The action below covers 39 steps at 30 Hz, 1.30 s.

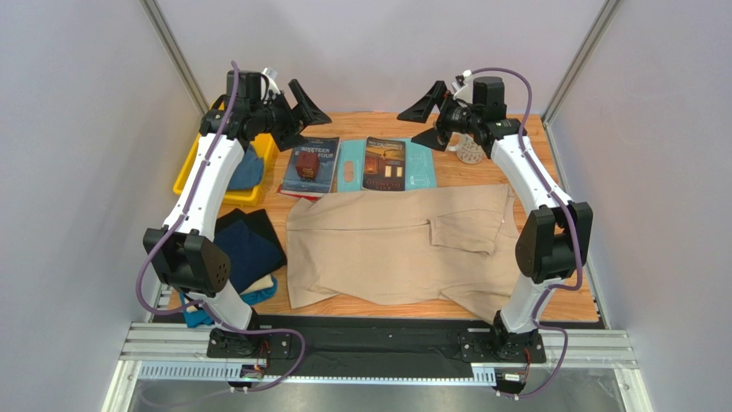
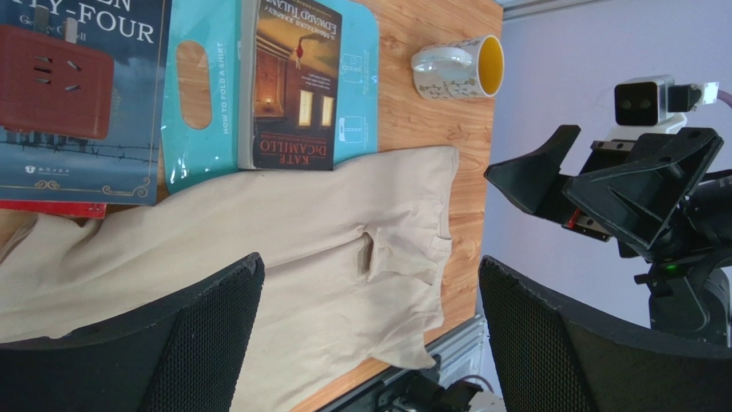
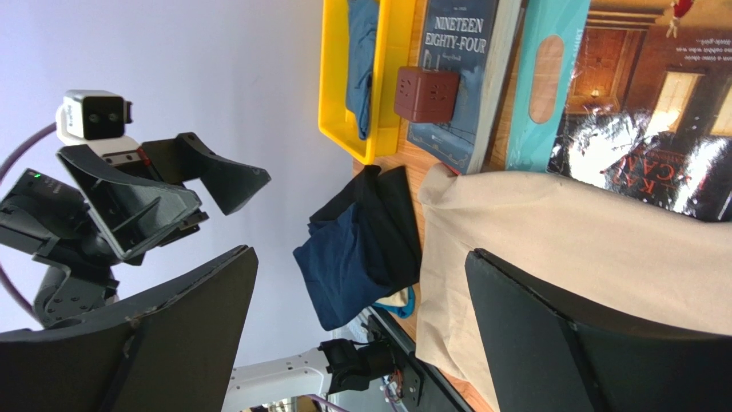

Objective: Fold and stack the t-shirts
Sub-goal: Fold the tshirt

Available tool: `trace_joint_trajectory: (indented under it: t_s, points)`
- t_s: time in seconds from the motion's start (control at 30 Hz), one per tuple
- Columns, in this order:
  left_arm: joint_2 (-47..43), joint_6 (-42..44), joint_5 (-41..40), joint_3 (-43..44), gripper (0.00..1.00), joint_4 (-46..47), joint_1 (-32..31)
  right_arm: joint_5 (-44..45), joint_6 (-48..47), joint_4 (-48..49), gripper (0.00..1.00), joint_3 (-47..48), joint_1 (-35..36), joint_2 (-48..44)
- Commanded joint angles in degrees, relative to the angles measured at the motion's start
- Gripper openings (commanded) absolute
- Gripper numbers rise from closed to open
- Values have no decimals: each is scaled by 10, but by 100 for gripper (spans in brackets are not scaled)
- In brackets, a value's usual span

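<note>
A large beige t-shirt [image 1: 404, 245] lies spread flat across the middle of the table, one sleeve folded onto its chest; it also shows in the wrist views [image 2: 283, 232] [image 3: 584, 249]. Dark navy shirts [image 1: 249, 249] [image 3: 344, 275] are piled at the left edge, with a teal shirt [image 1: 198, 313] under them. A dusty blue shirt [image 1: 247, 170] sits in the yellow bin. My left gripper [image 1: 301, 120] [image 2: 369, 266] and right gripper [image 1: 427, 120] [image 3: 361, 256] hang high above the far side of the table, facing each other. Both are open and hold nothing.
The yellow bin [image 1: 193, 167] stands at the far left. Two books [image 1: 311, 165] [image 1: 384, 163] lie along the back, the right one on a light-teal board [image 1: 421, 167]. A small red cube [image 3: 427, 93] rests on the left book. A mug [image 1: 468, 150] lies at the back right.
</note>
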Motion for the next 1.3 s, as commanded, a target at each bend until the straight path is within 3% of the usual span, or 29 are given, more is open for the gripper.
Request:
trace_joint_trajectory:
  t_s: [0.0, 0.1, 0.2, 0.27, 0.43, 0.57, 0.6, 0.73, 0.8, 0.87, 0.9, 0.93, 0.97, 1.03, 1.17, 1.27]
  points:
    - [-4, 11, 1, 25, 100, -14, 0, 32, -21, -29, 100, 8, 17, -54]
    - [-6, -16, 51, -3, 100, 30, 7, 33, -15, 26, 100, -17, 22, -81]
    - [-10, -97, 133, -66, 100, 172, 18, -19, 8, 100, 100, -24, 31, -80]
    - [-8, -130, 162, -84, 100, 206, 20, -41, -6, 107, 100, -16, 36, -75]
    - [-33, -104, 121, -85, 100, 200, 20, -31, -39, 56, 100, -7, 40, -74]
    - [-102, -154, 66, -174, 100, 328, 19, -28, -45, 50, 100, -7, 40, -79]
    - [-98, -163, 68, -176, 100, 323, 22, -27, -40, 50, 100, -10, 40, -79]
    - [-24, -162, 166, -119, 100, 216, 41, 3, -56, -54, 100, 19, 21, -56]
    - [17, -114, 150, -45, 100, 66, 43, 34, -82, -116, 100, 58, 10, -39]
    - [42, 2, 35, 63, 100, -126, 39, 117, -147, -244, 100, 108, 15, -34]
    - [61, 36, -11, 92, 100, -175, 36, 235, -168, -294, 100, 130, 18, -31]
    - [72, 79, -92, 118, 100, -219, 35, 306, -192, -403, 100, 151, 22, -28]
    - [80, 89, -117, 149, 100, -277, 34, 364, -196, -447, 100, 172, 31, -23]
    - [84, 93, -131, 143, 99, -293, 34, 435, -197, -505, 100, 170, 45, -31]
    - [67, 63, -98, 82, 99, -264, 17, 469, -180, -459, 100, 124, 98, -84]
    - [82, 73, -114, 111, 99, -294, 5, 451, -159, -453, 100, 146, 92, -81]
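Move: The t-shirt's left end lies some 19 cm back and 9 cm left of the left hand, about 30 cm below. From there the blue 1984 book is 9 cm ahead and 6 cm left, the dark clothes 18 cm back and 21 cm left. From the right hand, the t-shirt's middle is 19 cm straight back and 27 cm down, the folded-in sleeve 15 cm back and 17 cm right, the DiCamillo book 7 cm ahead and 3 cm left. The right hand, empty and wide open, first lifts about 5 cm while drawing a little back and left, hangs there, then swings right, down and back over the t-shirt as its left-pointing fingers roll some 40 degrees to aim down. The left hand, also open, wavers, rises a little and edges forward, then drops about 10 cm while sweeping left and back towards the t-shirt's left end, tipping its fingers more steeply down; neither hand touches the cloth. ##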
